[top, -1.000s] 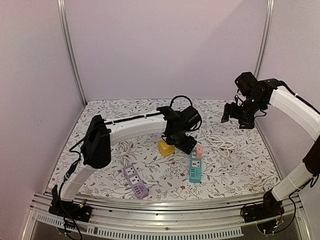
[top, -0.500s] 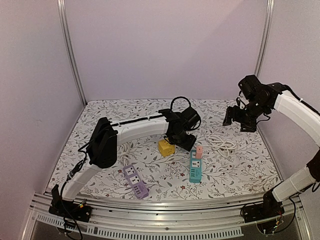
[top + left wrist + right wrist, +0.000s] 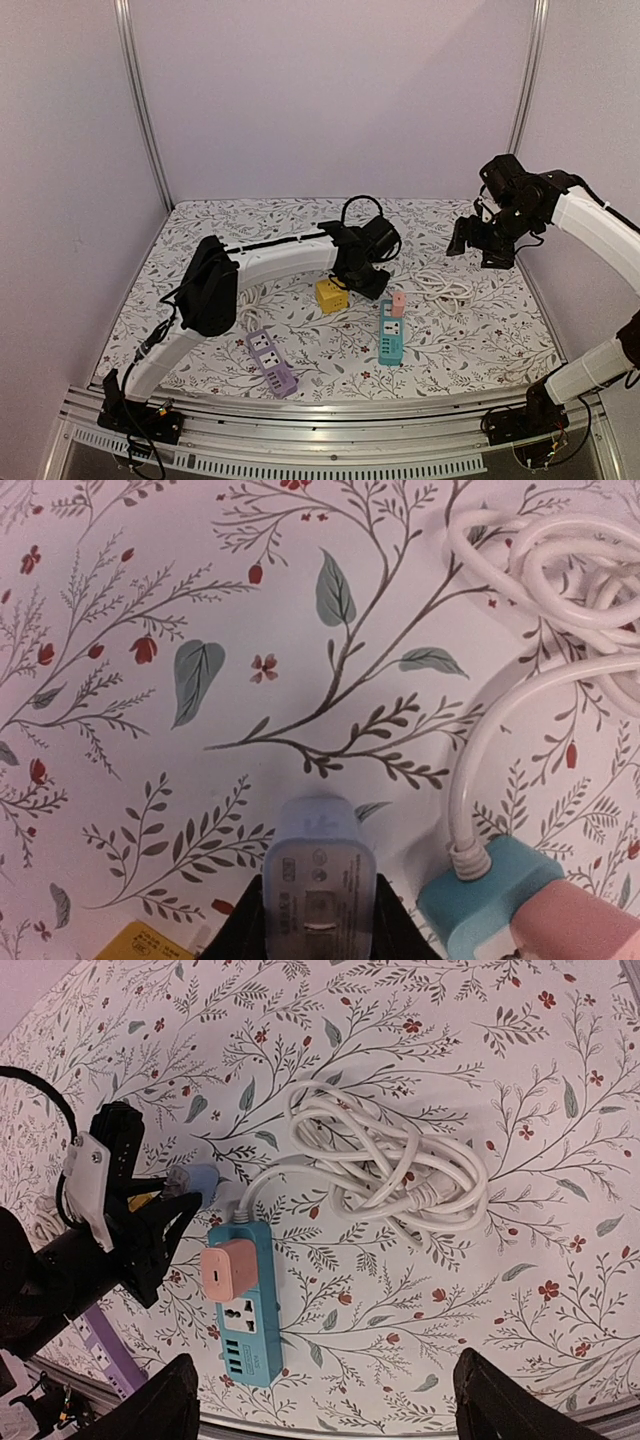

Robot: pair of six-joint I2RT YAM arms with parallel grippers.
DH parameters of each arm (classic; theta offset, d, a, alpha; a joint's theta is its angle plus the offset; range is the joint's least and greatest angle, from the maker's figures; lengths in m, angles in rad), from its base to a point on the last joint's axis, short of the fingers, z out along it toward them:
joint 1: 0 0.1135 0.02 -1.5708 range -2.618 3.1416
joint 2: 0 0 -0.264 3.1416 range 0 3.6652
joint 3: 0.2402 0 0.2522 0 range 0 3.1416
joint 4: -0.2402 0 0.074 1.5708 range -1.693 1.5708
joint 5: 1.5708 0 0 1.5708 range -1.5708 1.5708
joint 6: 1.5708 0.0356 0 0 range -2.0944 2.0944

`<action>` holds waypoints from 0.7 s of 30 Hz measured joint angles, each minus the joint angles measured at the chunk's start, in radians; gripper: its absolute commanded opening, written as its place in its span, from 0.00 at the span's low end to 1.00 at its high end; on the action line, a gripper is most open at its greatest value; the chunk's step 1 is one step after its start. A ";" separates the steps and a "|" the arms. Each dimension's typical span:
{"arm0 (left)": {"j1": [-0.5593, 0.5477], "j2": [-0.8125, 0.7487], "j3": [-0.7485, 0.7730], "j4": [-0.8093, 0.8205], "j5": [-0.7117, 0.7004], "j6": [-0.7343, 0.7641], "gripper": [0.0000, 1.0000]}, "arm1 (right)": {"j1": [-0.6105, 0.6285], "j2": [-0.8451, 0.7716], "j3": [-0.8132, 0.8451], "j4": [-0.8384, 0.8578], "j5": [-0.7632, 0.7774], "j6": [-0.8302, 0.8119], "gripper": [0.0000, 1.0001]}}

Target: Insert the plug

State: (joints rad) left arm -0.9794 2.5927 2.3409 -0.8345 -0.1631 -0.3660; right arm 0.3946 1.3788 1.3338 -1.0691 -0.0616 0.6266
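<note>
My left gripper (image 3: 320, 925) is shut on a pale blue plug (image 3: 320, 875), held just above the flowered cloth with its flat face toward the wrist camera. Right beside it lies a teal power strip (image 3: 488, 892) with a pink plug (image 3: 585, 928) seated in its top socket. From above, the left gripper (image 3: 362, 278) sits just up and left of the teal strip (image 3: 391, 338) and the pink plug (image 3: 398, 303). My right gripper (image 3: 468, 240) hangs open high over the right side, its fingers (image 3: 165, 1400) wide apart, looking down on the strip (image 3: 245, 1305) and the blue plug (image 3: 202, 1180).
A coiled white cable (image 3: 400, 1165) runs from the teal strip toward the back right. A yellow block (image 3: 331, 295) lies just left of the left gripper. A purple power strip (image 3: 272, 363) lies near the front left. Another cable (image 3: 248, 296) lies under the left arm.
The left gripper has shut on the pale blue plug and shifted slightly toward the back. The right arm has drifted a little toward the front, still open.
</note>
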 measured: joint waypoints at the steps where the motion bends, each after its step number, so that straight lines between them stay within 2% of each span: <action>1: 0.001 0.000 0.000 0.001 0.000 0.000 0.00 | 0.000 -0.001 -0.001 0.001 -0.001 0.000 0.86; 9: 0.003 -0.053 -0.014 -0.002 0.003 0.007 0.00 | -0.002 -0.003 -0.016 0.027 -0.004 0.008 0.86; 21: 0.028 -0.268 -0.016 -0.001 0.068 -0.010 0.00 | -0.002 -0.005 -0.020 0.103 -0.030 0.003 0.88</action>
State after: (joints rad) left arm -0.9512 2.3245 2.3253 -0.8356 -0.0948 -0.3763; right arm 0.3923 1.3735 1.3140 -0.9661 -0.0914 0.6300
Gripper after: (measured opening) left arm 0.285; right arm 0.872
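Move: The left gripper is already shut on the grey plug at table level. From it, the teal power strip's middle lies some 12 cm back and 5 cm right, with the pink plug on its far end about 5 cm back and 7 cm right; the yellow block is roughly 9 cm left and 2 cm back. From the open right gripper, the strip is about 15 cm left and 5 cm back, some 18 cm below. Keep the left gripper's hold on the grey plug and raise it nearly straight up off the table, gently at first and then fast, about 15 cm, clear of the yellow block and the teal strip. As it climbs, swing the fingertips out to the right by some 15 degrees. Let the open right gripper ease forward and left a couple of centimetres. ##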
